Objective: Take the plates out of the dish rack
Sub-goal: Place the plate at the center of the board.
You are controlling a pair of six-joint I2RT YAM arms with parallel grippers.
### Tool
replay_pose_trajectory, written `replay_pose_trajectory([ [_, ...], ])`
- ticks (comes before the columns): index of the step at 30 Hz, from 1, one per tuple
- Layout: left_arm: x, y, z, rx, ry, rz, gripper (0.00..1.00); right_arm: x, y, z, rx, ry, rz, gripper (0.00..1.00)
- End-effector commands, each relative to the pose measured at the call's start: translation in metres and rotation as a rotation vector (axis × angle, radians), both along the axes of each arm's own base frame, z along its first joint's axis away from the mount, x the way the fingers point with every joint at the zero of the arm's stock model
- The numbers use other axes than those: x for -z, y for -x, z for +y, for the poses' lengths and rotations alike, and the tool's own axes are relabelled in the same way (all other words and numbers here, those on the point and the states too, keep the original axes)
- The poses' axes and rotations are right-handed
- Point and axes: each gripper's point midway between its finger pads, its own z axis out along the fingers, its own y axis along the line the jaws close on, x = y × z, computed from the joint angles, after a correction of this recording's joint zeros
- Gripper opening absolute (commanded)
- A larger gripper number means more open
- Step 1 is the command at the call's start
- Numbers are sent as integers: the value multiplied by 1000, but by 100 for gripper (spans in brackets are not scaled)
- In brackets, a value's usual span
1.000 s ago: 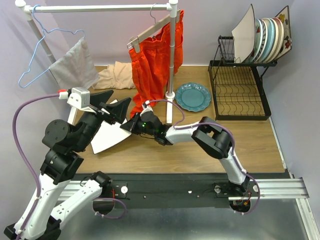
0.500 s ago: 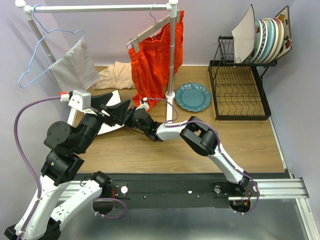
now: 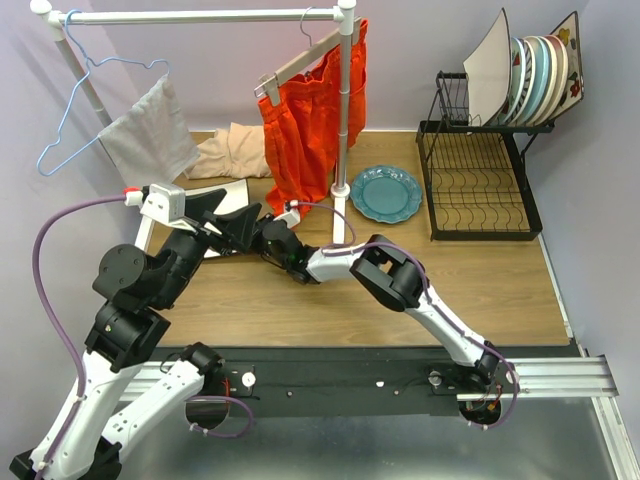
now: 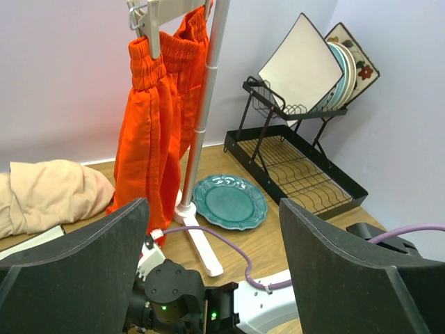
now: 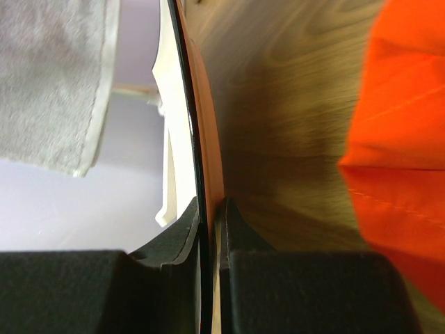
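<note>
The black wire dish rack [image 3: 480,185] stands at the table's right, with several plates [image 3: 535,75] upright in its upper shelf, a square white one in front. A round teal plate [image 3: 386,193] lies flat on the wood beside the rack. My right gripper [image 3: 262,232] reaches far left and is shut on the rim of a square white plate [image 3: 234,194]. In the right wrist view the plate's thin edge [image 5: 182,104] runs straight out from between the closed fingers [image 5: 240,229]. My left gripper [image 4: 215,278] is open just above the right wrist, holding nothing.
A white clothes rail [image 3: 345,120] with orange shorts [image 3: 305,110] stands mid-table, its foot next to the teal plate. A grey cloth on a blue hanger [image 3: 150,125] hangs at the left. A beige cloth [image 3: 232,150] lies at the back.
My right gripper has carried the square white plate left and back, toward the table's left side under the left gripper. The plate now shows lower and flatter. The left arm shifted slightly.
</note>
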Motion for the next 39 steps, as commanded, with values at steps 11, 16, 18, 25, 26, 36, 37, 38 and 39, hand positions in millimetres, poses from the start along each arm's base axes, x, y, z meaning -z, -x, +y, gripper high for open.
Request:
replay_pose_trajectory([
  [11, 2, -2, 5, -27, 10, -7, 84, -67, -20, 14, 121, -248, -1, 9],
  [16, 2, -2, 6, -31, 12, -9, 85, -53, -18, 17, 108, -211, 39, 20],
  [18, 3, -2, 6, -32, 9, -7, 84, -51, -17, 17, 101, -193, 42, 22],
  [25, 8, -5, 5, -36, 6, -4, 84, -46, -7, 18, 55, -109, 71, 32],
  [26, 10, -6, 5, -36, 5, 1, 85, -44, -6, 17, 53, -88, 84, 34],
  [36, 16, -9, 2, -32, 7, 9, 85, -15, 9, 2, 40, 46, 165, 41],
  [37, 17, -9, 2, -33, 6, 10, 85, -20, 9, 0, 38, 44, 163, 41],
  [38, 18, -10, 2, -35, 5, 13, 85, -14, 12, -4, 37, 58, 167, 41],
  [39, 18, -10, 2, -37, 7, 14, 85, -14, 12, -5, 37, 66, 163, 41],
])
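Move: The right fingers hold the white square plate by its right rim. The plate's middle is about 6 cm to the hand's left, 3 cm ahead and 4 cm lower. From the right hand, the orange shorts' hem is roughly 11 cm right and 6 cm ahead, and the blue plate some 36 cm right and 10 cm ahead, both about 5 cm below. From the left hand the white plate lies about 19 cm ahead, 11 cm left and 41 cm down. Still pinching the rim, the right hand eases the white plate down towards the tabletop, first with about 1 cm of forward drift, then, as the fingers part from nearly shut to less than half open and give up the pinch, sinking on to nearly 3 cm in all while backing off 1.5 cm. All along the wrist tips the fingertips down, some 10 degrees in the end, with the rim still between the parted fingers; the left hand, wide open and empty, sinks about 2 cm well above the plate. ##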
